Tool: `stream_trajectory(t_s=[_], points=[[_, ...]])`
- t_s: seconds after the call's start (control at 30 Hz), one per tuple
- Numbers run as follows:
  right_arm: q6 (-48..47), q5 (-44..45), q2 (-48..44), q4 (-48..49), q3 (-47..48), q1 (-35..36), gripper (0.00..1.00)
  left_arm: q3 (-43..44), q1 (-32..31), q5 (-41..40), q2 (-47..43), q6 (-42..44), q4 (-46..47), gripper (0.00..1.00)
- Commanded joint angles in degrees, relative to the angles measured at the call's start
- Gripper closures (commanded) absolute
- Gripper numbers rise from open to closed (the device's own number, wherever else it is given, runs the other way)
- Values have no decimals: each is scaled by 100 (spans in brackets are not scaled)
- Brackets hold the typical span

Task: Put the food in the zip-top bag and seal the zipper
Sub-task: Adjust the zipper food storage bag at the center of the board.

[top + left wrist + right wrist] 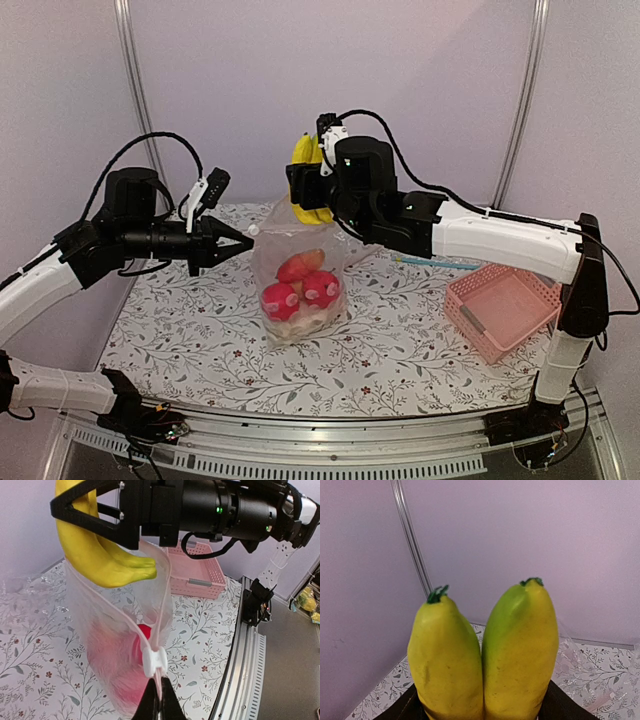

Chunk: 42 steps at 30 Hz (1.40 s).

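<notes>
The clear zip-top bag stands upright mid-table with red round fruits and other food inside. My left gripper is shut on its top edge, pinching the zipper strip just below a white slider; the closed fingertips show at the bottom of the left wrist view. My right gripper is shut on a yellow two-lobed banana, held above the bag's open mouth. The banana fills the right wrist view, with dark fingers on either side. It also hangs over the bag in the left wrist view.
A pink basket sits at the right of the table, also visible as the pink basket behind the bag. A teal strip lies behind the right arm. A metal rail runs along the near edge.
</notes>
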Motion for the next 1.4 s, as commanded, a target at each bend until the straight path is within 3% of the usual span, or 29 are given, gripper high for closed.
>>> stream_trajectory(t_s=[0.0, 0.27, 0.47, 0.73, 1.0, 1.37], points=[[285, 241, 174, 219, 147, 26, 41, 53, -51, 102, -25, -41, 178, 100], [213, -766, -116, 360, -655, 58, 41, 69, 53, -350, -136, 4, 92, 100], [18, -1477, -742, 548, -1558, 56, 40, 60, 286, -339, -176, -42, 126, 100], [-484, -2278, -1468, 264, -1976, 57, 40, 78, 414, -289, -73, -80, 119, 100], [-1091, -3239, -1482, -1256, -1456, 59, 41, 78, 432, -249, -56, -92, 135, 100], [-1915, -3468, -1311, -3396, -475, 57, 40, 60, 432, -82, -63, -79, 163, 100]])
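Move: The right hand, holding two bananas, has the open bag's mouth about 11 cm back, 2 cm left and 8 below. In the bag, the red tomatoes sit some 12 cm back, straight below in the sideways sense, 30 cm down; an empty bag's pink strip lies level with the hand, 12 cm right, 35 below. From the left hand pinching the bag's corner, the mouth is about 9 cm right, 3 ahead and 2 below. Right hand dips, then pulls the still-gripped bananas back 12 cm across the bag mouth, turning some 35 degrees counter-clockwise. ##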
